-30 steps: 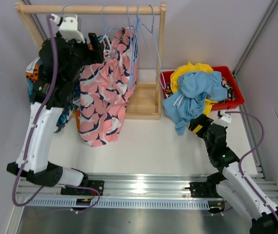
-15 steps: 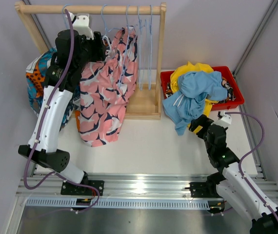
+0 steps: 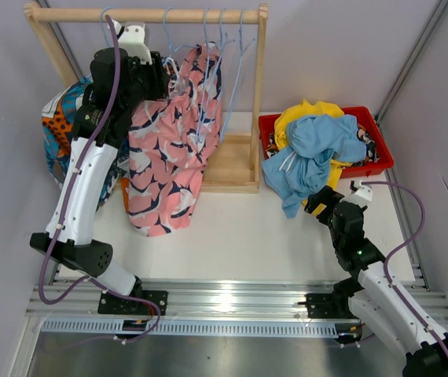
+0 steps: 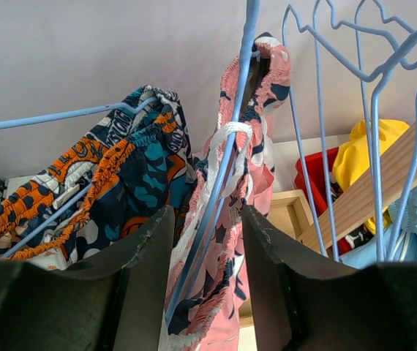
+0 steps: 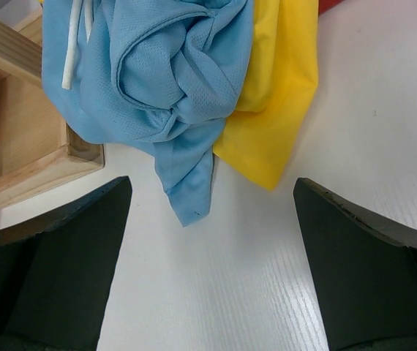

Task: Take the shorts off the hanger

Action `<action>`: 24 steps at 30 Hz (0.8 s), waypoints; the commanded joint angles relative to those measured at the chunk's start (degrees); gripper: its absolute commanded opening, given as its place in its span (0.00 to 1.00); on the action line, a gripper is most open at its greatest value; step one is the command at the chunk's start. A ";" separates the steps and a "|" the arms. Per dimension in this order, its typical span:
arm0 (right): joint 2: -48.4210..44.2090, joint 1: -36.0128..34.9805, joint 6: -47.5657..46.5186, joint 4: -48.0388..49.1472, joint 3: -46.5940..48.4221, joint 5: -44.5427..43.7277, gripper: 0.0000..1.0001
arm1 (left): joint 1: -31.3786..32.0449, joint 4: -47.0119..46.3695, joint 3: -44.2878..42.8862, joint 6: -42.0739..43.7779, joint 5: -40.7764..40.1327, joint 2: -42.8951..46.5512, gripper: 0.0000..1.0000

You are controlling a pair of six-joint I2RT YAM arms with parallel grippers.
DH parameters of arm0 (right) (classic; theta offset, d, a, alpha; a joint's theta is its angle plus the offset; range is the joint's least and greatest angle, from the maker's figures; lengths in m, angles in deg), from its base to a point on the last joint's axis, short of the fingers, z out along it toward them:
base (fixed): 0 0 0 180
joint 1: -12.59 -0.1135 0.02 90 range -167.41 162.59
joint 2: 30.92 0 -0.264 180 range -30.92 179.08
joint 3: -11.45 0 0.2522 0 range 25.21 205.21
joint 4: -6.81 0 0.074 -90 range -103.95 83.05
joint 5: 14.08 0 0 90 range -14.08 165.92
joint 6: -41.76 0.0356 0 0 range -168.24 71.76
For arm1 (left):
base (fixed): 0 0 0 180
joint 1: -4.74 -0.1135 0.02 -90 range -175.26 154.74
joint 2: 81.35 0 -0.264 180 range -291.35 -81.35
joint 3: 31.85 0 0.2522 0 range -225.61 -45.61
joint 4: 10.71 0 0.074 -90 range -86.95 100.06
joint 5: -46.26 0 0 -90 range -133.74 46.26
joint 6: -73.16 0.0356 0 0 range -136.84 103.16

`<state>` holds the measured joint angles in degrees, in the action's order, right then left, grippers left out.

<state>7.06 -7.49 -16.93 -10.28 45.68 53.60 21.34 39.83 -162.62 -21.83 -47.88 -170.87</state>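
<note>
Pink shorts with dark marks (image 3: 169, 157) hang on a blue wire hanger (image 4: 223, 172) from the wooden rail (image 3: 145, 14). My left gripper (image 3: 163, 78) is up at their waistband. In the left wrist view, its jaws (image 4: 206, 219) stand either side of the pink waistband (image 4: 260, 168) and the hanger wire; a gap shows at the right finger. Teal-orange patchwork shorts (image 4: 128, 168) hang to the left on another hanger. My right gripper (image 5: 212, 186) rests open low over the table, just short of the light blue shorts (image 5: 157, 66) and yellow shorts (image 5: 274, 110).
Several empty blue hangers (image 3: 236, 71) hang at the rail's right end. The rack's wooden base (image 3: 232, 165) sits below. A red bin (image 3: 377, 149) at the right holds the blue and yellow shorts, which spill over its front onto the table.
My left arm has shifted its gripper slightly at the pink waistband, and its jaws have narrowed around it. The empty hangers have swayed. The right arm is still.
</note>
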 commanded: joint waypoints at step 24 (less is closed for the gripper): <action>-2.03 0.56 -1.25 1.31 -1.83 -2.81 0.99 | -0.43 -0.22 -0.06 -1.42 -2.98 0.13 0.00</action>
<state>6.03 -7.29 -17.46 -10.32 44.70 52.52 21.25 40.68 -161.66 -21.94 -49.65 -172.13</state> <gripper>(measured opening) 0.993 0.022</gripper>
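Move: The pink shorts' hanger shows its near arm almost between the left hand's open fingers, roughly 2 cm ahead, 1 cm to the right and 2 cm lower; the pink shorts themselves hang about 8 cm ahead, 3 cm right and 15 cm down. Blue-orange shorts hang some 14 cm left, 6 cm ahead and 10 cm down, the empty hangers some 9 cm right and 5 cm ahead. For the right hand the hanger is about 16 cm ahead, 38 cm left and 30 cm higher. The left fingers pinch the near arm of the pink shorts' hanger: after hanging still half open, the hand sinks about 2 cm onto it, easing some 1 cm forward with a very slight nose-down tip, and late in that descent the fingers snap from half open to fully shut around the blue wire. ##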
